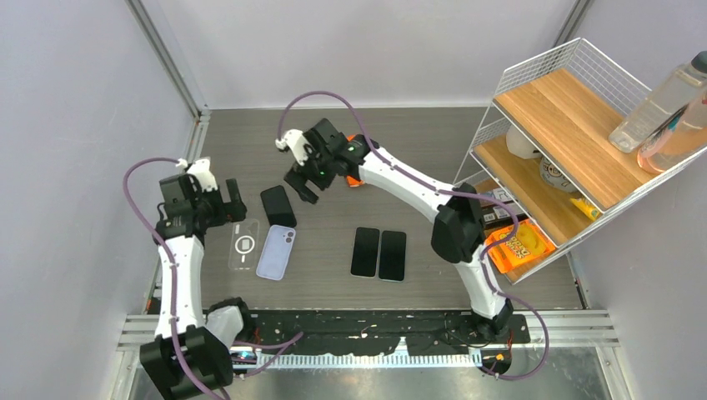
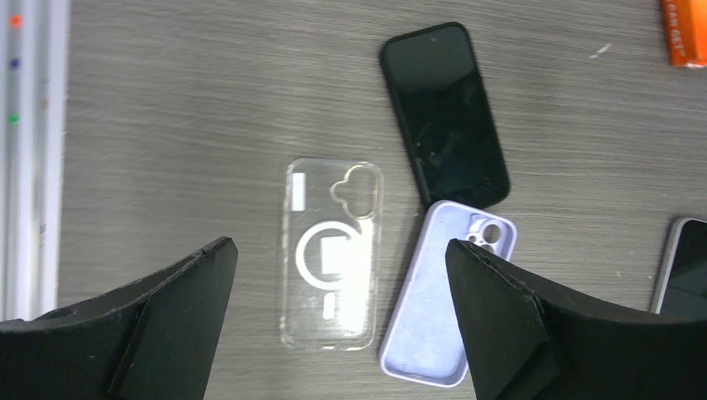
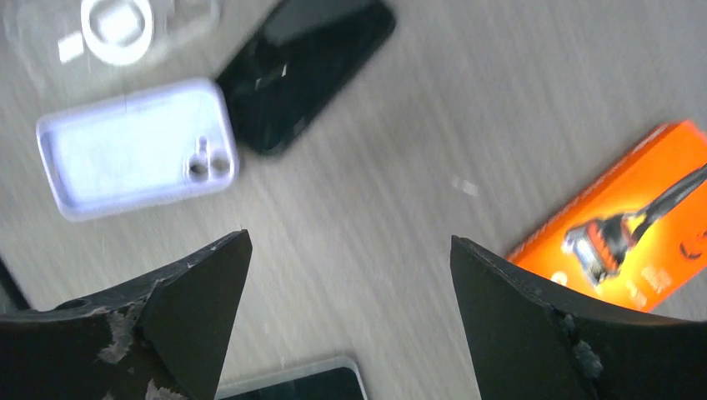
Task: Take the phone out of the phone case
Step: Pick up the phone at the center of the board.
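Note:
A black phone (image 1: 278,206) lies flat on the table, screen up, outside both cases; it also shows in the left wrist view (image 2: 444,117) and the right wrist view (image 3: 304,67). Just in front of it lie an empty clear phone case (image 1: 243,245) (image 2: 332,254) and an empty lavender case (image 1: 276,252) (image 2: 442,300) (image 3: 137,150), hollow side up. My left gripper (image 1: 227,207) (image 2: 339,243) hangs open above the clear case, holding nothing. My right gripper (image 1: 302,185) (image 3: 350,238) is open over bare table just behind the black phone, also holding nothing.
Two more dark phones (image 1: 365,252) (image 1: 393,255) lie side by side mid-table. An orange razor box (image 3: 625,233) sits beside the right gripper. A wire shelf with wooden boards (image 1: 567,125) holding bottles, cups and snack packs stands at the right.

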Controlling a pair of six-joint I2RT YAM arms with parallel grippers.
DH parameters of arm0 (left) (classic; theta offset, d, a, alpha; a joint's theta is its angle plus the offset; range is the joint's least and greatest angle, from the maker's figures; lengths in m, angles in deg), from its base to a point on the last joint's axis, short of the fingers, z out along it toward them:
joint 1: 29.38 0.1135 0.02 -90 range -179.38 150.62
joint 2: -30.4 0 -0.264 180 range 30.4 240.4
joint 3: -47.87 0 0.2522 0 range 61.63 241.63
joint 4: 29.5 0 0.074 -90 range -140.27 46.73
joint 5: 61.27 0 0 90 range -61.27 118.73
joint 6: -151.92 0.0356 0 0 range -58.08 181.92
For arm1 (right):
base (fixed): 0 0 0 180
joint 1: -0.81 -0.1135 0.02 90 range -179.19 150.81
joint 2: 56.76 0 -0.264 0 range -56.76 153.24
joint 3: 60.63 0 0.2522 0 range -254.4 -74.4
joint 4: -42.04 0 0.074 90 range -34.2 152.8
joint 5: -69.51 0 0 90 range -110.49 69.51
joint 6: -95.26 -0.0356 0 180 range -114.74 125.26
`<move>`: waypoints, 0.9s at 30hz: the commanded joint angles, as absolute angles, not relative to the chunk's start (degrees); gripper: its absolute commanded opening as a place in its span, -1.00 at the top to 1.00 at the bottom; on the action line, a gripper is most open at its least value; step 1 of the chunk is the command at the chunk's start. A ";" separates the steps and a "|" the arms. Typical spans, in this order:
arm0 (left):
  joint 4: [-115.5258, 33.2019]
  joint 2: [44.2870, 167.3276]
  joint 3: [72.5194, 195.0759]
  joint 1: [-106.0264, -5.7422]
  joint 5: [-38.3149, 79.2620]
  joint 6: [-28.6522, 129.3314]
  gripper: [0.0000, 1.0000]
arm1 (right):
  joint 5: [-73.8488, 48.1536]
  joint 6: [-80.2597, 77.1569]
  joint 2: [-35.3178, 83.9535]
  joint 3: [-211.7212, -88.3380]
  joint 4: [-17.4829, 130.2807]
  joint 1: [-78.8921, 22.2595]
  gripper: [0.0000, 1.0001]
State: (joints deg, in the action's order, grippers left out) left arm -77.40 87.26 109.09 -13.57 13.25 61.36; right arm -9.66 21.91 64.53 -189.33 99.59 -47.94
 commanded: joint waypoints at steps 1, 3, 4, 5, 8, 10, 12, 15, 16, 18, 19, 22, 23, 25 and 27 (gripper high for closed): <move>-79.03 82.62 107.89 -8.64 12.44 66.27 -0.99 | -15.09 9.80 71.37 -199.82 93.00 -49.01 -0.91; -79.82 80.85 107.63 -7.42 13.17 67.87 -0.99 | -15.79 8.05 73.04 -200.10 89.34 -49.85 -0.91; -80.06 79.78 107.41 -6.94 13.56 68.42 -0.99 | -16.06 6.44 74.19 -200.00 86.69 -50.05 -0.91; -80.20 78.84 107.17 -6.62 13.86 68.79 -0.99 | -16.12 5.90 74.63 -200.08 85.57 -50.38 -0.91; -80.76 75.69 106.04 -6.27 14.19 69.52 -0.99 | -15.32 1.68 77.96 -202.19 83.08 -51.07 -0.91; -81.07 73.60 105.32 -6.21 14.27 69.81 -0.99 | -15.09 0.14 80.30 -203.53 82.12 -51.64 -0.91; -81.48 72.02 104.82 -6.26 14.15 70.27 -0.99 | -14.81 -0.82 82.44 -204.99 81.51 -52.37 -0.91; -82.44 71.03 105.12 -6.24 14.21 70.74 -0.99 | -16.21 -0.76 85.88 -207.46 81.59 -54.10 -0.91; -82.85 70.94 105.25 -6.19 14.23 70.93 -0.99 | -16.78 -0.82 86.50 -208.52 81.56 -54.42 -0.91; -83.39 70.96 105.39 -6.20 14.16 71.11 -0.99 | -18.33 -0.68 88.06 -209.69 81.57 -55.32 -0.91; -83.43 70.85 105.40 -6.24 14.20 71.22 -0.99 | -18.72 -0.99 88.87 -210.03 81.56 -55.74 -0.91; -83.43 70.67 105.32 -6.19 14.02 71.32 -0.99 | -19.88 -1.29 89.94 -210.94 81.47 -56.67 -0.91; -83.41 70.69 105.38 -6.22 14.01 71.31 -0.99 | -20.10 -1.52 90.30 -211.00 81.38 -56.84 -0.91; -83.27 70.87 105.31 -6.25 13.83 71.32 -0.99 | -20.29 -1.76 90.89 -211.08 81.15 -57.33 -0.91; -83.04 71.21 105.31 -6.21 13.85 71.26 -0.99 | -22.20 -2.05 91.42 -211.06 81.09 -57.87 -0.91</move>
State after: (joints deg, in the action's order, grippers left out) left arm -83.47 71.37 104.94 -6.71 13.80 70.35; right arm -18.42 -0.58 90.94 -208.06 83.97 -57.14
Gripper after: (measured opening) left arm 0.994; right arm 0.955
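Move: The black phone lies about 13 cm to the right hand's left, some 2 cm ahead and 14 cm below. The purple case stands just as far left but about 12 cm back; the clear case is some 23 cm left and 10 cm back, and the orange box about 10 cm right and 16 cm ahead. From the left hand, the phone is some 10 cm right, 5 cm ahead and 14 cm below. The black phone is what the open right gripper comes down over: it swings about 14 cm left, at first bowing slightly forward and up, then sinks some 10 cm while easing back again, its wrist turning slightly clockwise. It ends just above the phone, not gripping. The left hand, also open, draws back about 5 cm and a little up and left, clear of it. ##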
